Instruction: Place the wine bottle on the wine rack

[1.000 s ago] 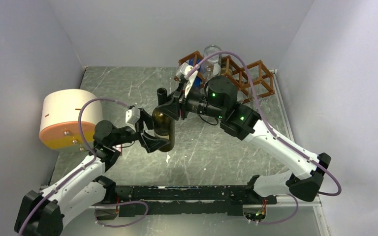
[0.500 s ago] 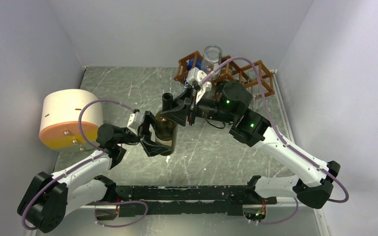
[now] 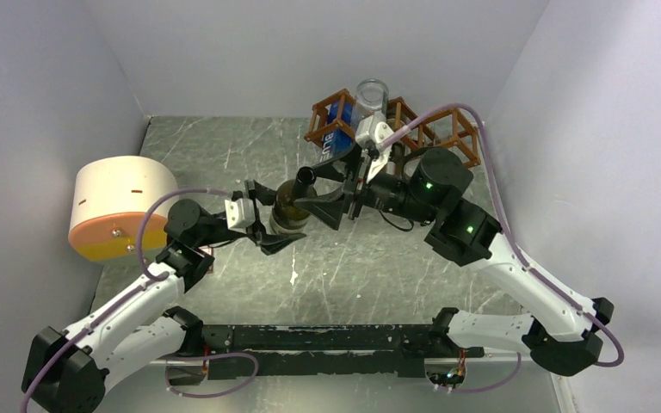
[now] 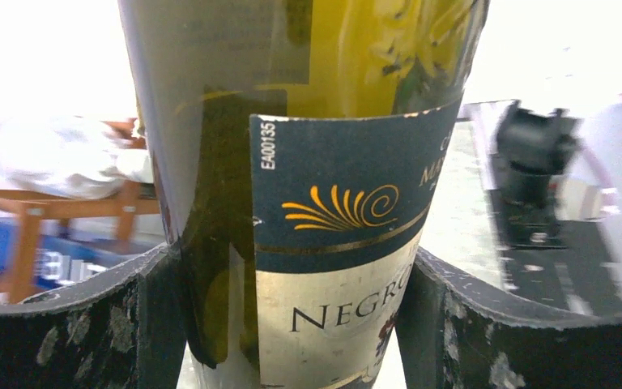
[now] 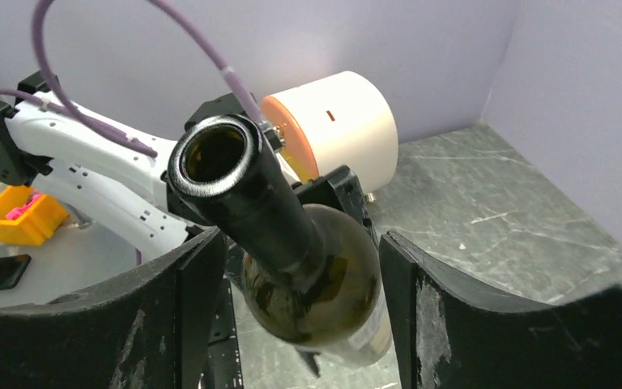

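The wine bottle point(image 3: 286, 215), dark green glass with a navy and cream label, is held off the table, tilted with its neck toward the right arm. My left gripper point(image 3: 271, 219) is shut on its body; in the left wrist view both fingers point(image 4: 154, 324) press the bottle point(image 4: 332, 203) at the label. My right gripper point(image 3: 320, 196) is open, its fingers point(image 5: 198, 308) standing either side of the bottle's neck and shoulder point(image 5: 308, 267) with a gap on each side. The wine rack point(image 3: 435, 138), a reddish-brown wooden lattice, stands at the back right behind the right arm.
A clear glass jar point(image 3: 370, 96) and a blue item point(image 3: 337, 142) sit in the rack's left part. A cream cylinder with an orange base point(image 3: 120, 206) lies at the left wall. Grey walls close in the table on three sides.
The right gripper has opened off the bottle's neck and drawn back to the right. The left gripper has closed on the bottle's body. The bottle has turned nearer to upright.
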Controlling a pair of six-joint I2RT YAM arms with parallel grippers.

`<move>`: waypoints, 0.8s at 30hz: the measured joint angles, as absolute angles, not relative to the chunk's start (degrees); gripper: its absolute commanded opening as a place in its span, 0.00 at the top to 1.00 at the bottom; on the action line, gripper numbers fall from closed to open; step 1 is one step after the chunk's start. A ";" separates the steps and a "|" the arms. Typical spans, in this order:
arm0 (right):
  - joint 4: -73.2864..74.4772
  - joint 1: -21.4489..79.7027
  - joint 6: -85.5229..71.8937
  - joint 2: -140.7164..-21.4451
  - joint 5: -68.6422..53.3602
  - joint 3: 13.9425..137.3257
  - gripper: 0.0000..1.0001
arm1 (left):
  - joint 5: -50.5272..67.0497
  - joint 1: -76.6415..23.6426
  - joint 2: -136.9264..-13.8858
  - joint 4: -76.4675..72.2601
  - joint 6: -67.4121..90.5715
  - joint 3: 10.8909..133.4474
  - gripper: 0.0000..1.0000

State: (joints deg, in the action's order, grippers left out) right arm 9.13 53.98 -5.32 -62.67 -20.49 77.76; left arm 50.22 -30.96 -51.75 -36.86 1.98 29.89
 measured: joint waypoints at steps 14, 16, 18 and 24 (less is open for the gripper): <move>16.84 53.98 -3.01 -56.53 -18.70 81.93 0.25 | 30.13 -30.96 -54.11 -30.70 -32.42 40.07 0.93; 18.13 53.98 -2.46 -55.61 -18.83 82.35 0.25 | 28.73 -30.96 -55.29 -29.78 -37.80 42.54 0.93; 19.42 53.98 -2.20 -54.46 -18.79 82.37 0.24 | 27.77 -30.96 -56.31 -28.62 -42.54 44.62 0.93; 22.09 53.98 -2.52 -51.16 -14.92 82.37 0.24 | 25.30 -30.96 -62.06 -25.08 -56.40 52.23 0.93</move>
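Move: The left hand already grips the upright wine bottle. From it the rack's middle lies about 36 cm ahead, 28 cm right and 21 cm below; the clear bottle on the rack is roughly 34 ahead, 19 right, 11 below, the blue bottle 36 ahead, 11 right, 21 below. From the open right hand, beside the neck, the wine bottle's middle lies about 1 cm ahead, 5 left and 12 below. Forward and up the left hand carries the wine bottle, about 13 cm out and 11 cm higher, keeping its grip on the body while the wrist turns some 60 degrees, base swinging outward, neck back and to the right. Meanwhile the open right hand backs away from the neck, mainly to the right, rising slightly. ##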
